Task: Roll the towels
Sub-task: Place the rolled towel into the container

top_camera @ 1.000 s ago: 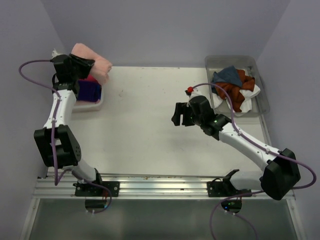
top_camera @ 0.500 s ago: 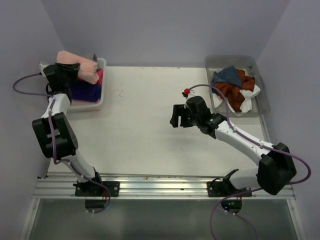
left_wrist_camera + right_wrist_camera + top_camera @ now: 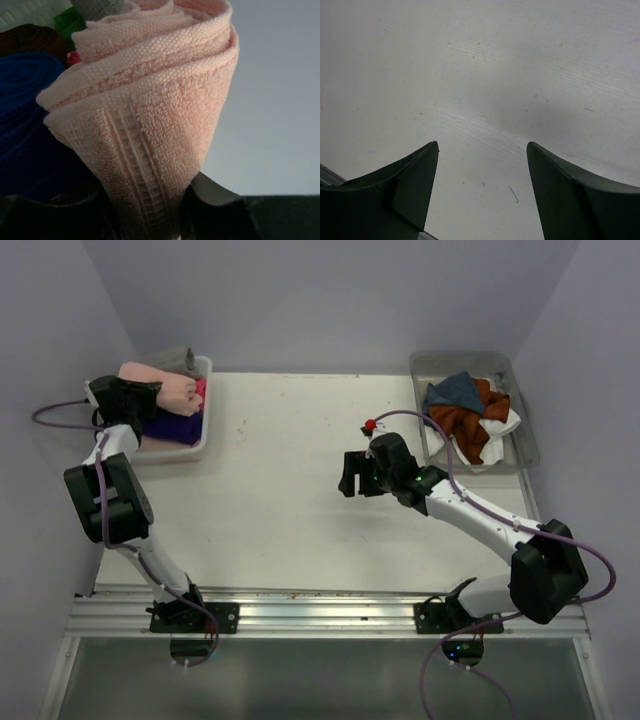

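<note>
A rolled salmon pink towel [image 3: 170, 390] hangs over the left bin [image 3: 196, 443], with my left gripper [image 3: 146, 398] opening around its end. In the left wrist view the roll [image 3: 150, 95] fills the frame, still between my fingertips [image 3: 215, 200] at the bottom. Under it in the bin lie a purple roll [image 3: 172, 426], a hot pink one [image 3: 200, 388] and a grey one [image 3: 176, 357]. My right gripper [image 3: 349, 473] hovers open over the bare table [image 3: 485, 75], jaws wide with nothing between them. Loose teal [image 3: 455, 390], rust orange [image 3: 470, 427] and white [image 3: 507, 425] towels lie in the right bin [image 3: 462, 358].
The left bin sits at the table's back left corner, against the side wall. The clear bin with loose cloths is at the back right. The right arm's cable arcs over the table near that bin's left rim.
My left gripper has carried the salmon pink roll leftward and lower, over the bin. The right gripper has barely moved and stays open.
</note>
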`<state>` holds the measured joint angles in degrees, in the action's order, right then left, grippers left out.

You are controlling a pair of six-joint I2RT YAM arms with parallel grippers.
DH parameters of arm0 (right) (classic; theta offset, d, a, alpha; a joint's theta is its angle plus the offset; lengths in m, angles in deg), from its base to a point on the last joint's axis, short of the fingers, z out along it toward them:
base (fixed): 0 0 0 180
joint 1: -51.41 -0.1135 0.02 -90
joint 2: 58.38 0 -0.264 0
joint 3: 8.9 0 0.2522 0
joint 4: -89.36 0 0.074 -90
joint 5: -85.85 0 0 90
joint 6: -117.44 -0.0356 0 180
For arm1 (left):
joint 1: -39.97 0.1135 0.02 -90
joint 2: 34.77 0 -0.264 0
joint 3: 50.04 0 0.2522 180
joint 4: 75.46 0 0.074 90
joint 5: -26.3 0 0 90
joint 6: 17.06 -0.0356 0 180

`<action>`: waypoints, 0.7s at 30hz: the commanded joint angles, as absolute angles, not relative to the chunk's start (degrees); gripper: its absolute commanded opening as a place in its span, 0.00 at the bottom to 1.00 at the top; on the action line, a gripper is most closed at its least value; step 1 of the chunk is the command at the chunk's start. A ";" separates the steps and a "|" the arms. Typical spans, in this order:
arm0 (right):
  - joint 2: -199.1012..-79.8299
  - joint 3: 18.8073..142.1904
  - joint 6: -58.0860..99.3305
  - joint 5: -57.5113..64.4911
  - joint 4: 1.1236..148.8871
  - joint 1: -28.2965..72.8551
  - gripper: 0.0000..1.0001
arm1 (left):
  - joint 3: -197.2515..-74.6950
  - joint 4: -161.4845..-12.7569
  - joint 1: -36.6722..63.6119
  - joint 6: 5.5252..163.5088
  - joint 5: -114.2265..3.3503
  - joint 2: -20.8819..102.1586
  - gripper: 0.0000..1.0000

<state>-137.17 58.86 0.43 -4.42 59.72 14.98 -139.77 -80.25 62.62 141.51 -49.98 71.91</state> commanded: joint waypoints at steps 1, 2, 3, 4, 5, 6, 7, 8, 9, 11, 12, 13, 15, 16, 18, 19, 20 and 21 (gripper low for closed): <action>-137.75 60.32 -0.07 -3.10 60.92 14.84 0.75 | -144.04 -89.11 63.08 142.63 -49.19 74.83 0.41; -137.75 60.32 -0.16 -3.10 60.92 14.84 0.75 | -144.31 -89.14 63.08 142.72 -50.07 74.83 0.44; -137.75 60.32 -0.25 -3.18 60.92 14.84 0.75 | -144.40 -91.14 63.08 142.72 -50.16 75.09 0.47; -137.75 60.50 -0.34 -3.10 60.92 14.84 0.75 | -144.83 -92.11 63.08 142.72 -50.16 75.36 0.52; -137.84 60.50 -0.42 -3.01 61.01 14.84 0.76 | -145.36 -92.99 63.08 142.64 -50.08 75.62 0.64; -137.92 60.59 -0.51 -3.01 61.01 14.84 0.76 | -145.98 -93.96 63.08 142.46 -49.99 75.88 0.70; -138.01 60.67 -0.43 -2.92 61.10 14.84 0.76 | -147.37 -95.88 63.08 142.20 -49.90 76.32 0.75; -138.19 60.68 -0.42 -2.83 61.01 14.84 0.76 | -148.00 -96.60 63.08 141.76 -49.64 76.59 0.83; -138.19 60.76 -0.42 -2.75 60.92 14.84 0.76 | -148.53 -97.30 63.00 141.58 -49.46 76.59 0.85; -138.36 60.76 -0.51 -2.74 60.92 14.84 0.76 | -150.02 -99.32 63.00 140.62 -49.29 76.41 0.90; -138.19 60.76 -0.51 -2.83 60.92 14.84 0.76 | -150.72 -100.38 63.08 140.18 -49.37 76.33 0.91; -138.19 60.85 -0.60 -2.75 60.92 14.84 0.76 | -151.95 -102.30 63.00 139.74 -49.55 75.98 0.91; -138.19 60.85 -0.69 -2.57 61.10 14.93 0.76 | -152.75 -104.24 63.08 138.42 -49.99 74.84 0.93; -138.19 60.76 -0.78 -2.48 61.10 14.84 0.76 | -152.75 -104.51 63.08 137.89 -49.90 74.48 0.95; -138.28 60.76 -0.86 -2.31 61.36 14.84 0.76 | -152.49 -104.43 63.08 137.28 -48.85 73.60 0.98; -138.28 60.85 -0.95 -1.96 61.36 14.84 0.76 | -152.66 -104.52 63.08 136.93 -48.32 73.08 0.99; -138.36 60.85 -1.04 -1.87 61.19 14.84 0.76 | -152.84 -104.69 63.00 136.31 -47.54 72.90 0.99; -138.37 60.94 -0.95 -1.78 61.10 14.84 0.76 | -152.84 -105.13 63.00 135.87 -47.44 72.64 1.00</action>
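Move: The white container that the pink roll goes into has its middle about 7 cm to the left gripper's right, 3 cm back and 13 cm below. In it, the purple roll lies some 8 cm right and 7 cm back, the red roll about 10 cm right and 1 cm ahead, both roughly 11 cm below. The grey roll is 8 cm right, 7 cm ahead and 6 cm down. From the idle right gripper, the container lies about 44 cm left, 21 cm ahead and 7 cm below. Open the left gripper from under half to fully wide, letting the pink towel roll loose on top of the purple and red rolls. As the fingers start to part, sink about 1.5 cm into the container, then stay at nearly that height while the wrist tips the fingers down by some 10 degrees. Keep the fingers around the roll; don't draw back yet. ##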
